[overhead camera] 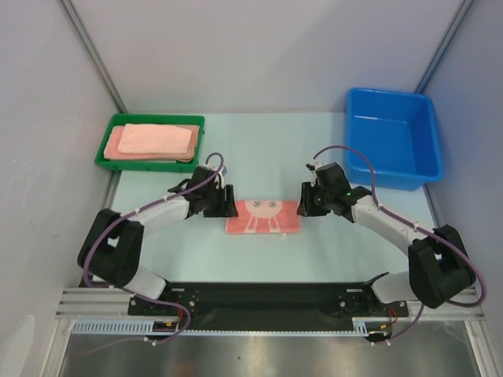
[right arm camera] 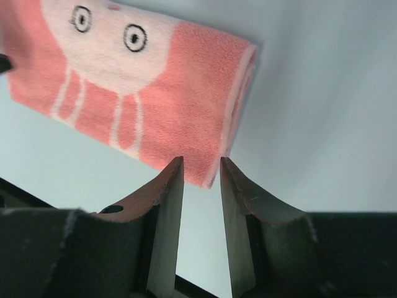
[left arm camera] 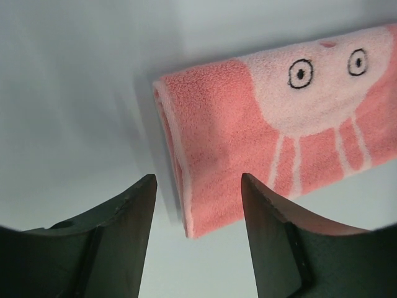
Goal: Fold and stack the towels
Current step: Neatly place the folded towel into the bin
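One salmon-pink towel [overhead camera: 263,215] with a pale figure and two dark ring eyes lies folded flat in the middle of the table. My left gripper [overhead camera: 229,201] sits at its left end. In the left wrist view the towel's folded end [left arm camera: 205,155] lies on the table beyond the wide-apart fingers of that gripper [left arm camera: 198,180], untouched. My right gripper [overhead camera: 303,198] is at the right end. There the towel's corner [right arm camera: 205,143] shows just past the narrowly parted tips of the right gripper [right arm camera: 201,162], not pinched. More folded peach towels [overhead camera: 156,140] are stacked in a green tray [overhead camera: 106,153].
The green tray stands at the back left of the table. A blue bin [overhead camera: 389,96] stands at the back right, with nothing showing inside it. Grey walls close in the left, right and back sides.
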You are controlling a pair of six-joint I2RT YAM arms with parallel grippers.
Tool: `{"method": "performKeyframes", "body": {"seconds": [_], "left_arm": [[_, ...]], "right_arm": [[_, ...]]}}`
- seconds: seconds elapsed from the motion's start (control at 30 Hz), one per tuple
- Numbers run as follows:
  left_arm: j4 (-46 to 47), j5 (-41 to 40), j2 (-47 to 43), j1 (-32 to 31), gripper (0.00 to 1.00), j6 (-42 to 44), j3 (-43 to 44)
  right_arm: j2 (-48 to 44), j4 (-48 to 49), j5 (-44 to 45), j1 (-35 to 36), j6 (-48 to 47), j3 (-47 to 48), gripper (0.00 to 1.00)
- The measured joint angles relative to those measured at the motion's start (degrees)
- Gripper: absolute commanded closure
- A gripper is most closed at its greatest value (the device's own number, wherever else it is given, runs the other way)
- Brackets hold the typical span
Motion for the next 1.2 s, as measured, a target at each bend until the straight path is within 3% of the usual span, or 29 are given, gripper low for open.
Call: {"method": "performKeyframes", "body": {"seconds": [0.13,0.23,0.3,0.47,0.5,0.63,0.8,0.83,0.9,1.2], "left_arm": [[1.68,1.9,5.88,-0.07,0.38,-0.02,-0.2],[3.15,2.27,6.67,-0.28,0.47,-0.37,-0.04],[3.34,2.03,6.93,-0.61,0.57,-0.57,-0.04],[3.21,1.79,8.33,-2.16,0.96,-1.29,0.42],[2.78,1.75,8.9,-2.58,1.0,-1.29,1.11],[-0.66,1.66,10.82,-3.19,1.0,-1.07,4.79],[-11.39,-2.86,12.52,-3.5,1.0,0.98,15.91],[-13.9,-4.52,12.94,-3.5,1.0,1.97,19.61],[-17.92,-7.78,14.16,-3.41,1.0,4.04,26.95],[-33.11,-20.7,26.05,3.78,1.0,17.7,59.95]], "right_arm": [[-3.04,-0.96,0.04,-0.07,-0.76,1.31,0.63],[-4.35,-1.33,0.09,-0.09,-1.31,1.99,0.63],[-5.14,-1.6,0.11,-0.09,-1.42,2.08,0.62],[-5.92,-2.03,0.04,-0.09,-1.42,2.16,0.62],[-5.92,-2.1,0.02,-0.09,-1.42,2.32,0.62],[-5.92,-2.51,-0.2,-0.09,-1.62,3.72,0.6],[-5.92,-2.4,-0.48,-0.15,-2.36,5.84,0.46],[-5.92,-2.38,-0.55,-0.22,-2.45,6.08,0.26],[-5.92,-2.49,-0.63,-0.39,-2.36,6.54,0.01],[-5.75,-2.91,-2.34,-1.68,-3.61,11.52,0.0]]}}
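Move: The folded pink towel with the eyes lies with its middle about 10 cm to the left hand's right, 1 cm ahead and some 4 cm below, its left edge almost under the open fingers. From the same hand, the green bin's middle is roughly 21 cm ahead and 20 cm left, about 3 cm below, with the stacked towels in it some 22 cm ahead and 18 cm left. For the right hand, the pink towel's middle is about 9 cm left, 2 cm ahead and 6 cm below. The left hand sinks about 3.5 cm onto the towel's left edge, easing some 2.5 cm to its right as the fingers shut and pinch that end nearer its near corner, then sweeps forward some 17 cm and up about 16 cm from its lowest point, bending left late towards the green bin and rolling its left side up about 25 degrees. The right hand, empty, climbs around 10 cm off the towel's right end, drifting a little forward and opening wide near the end. ##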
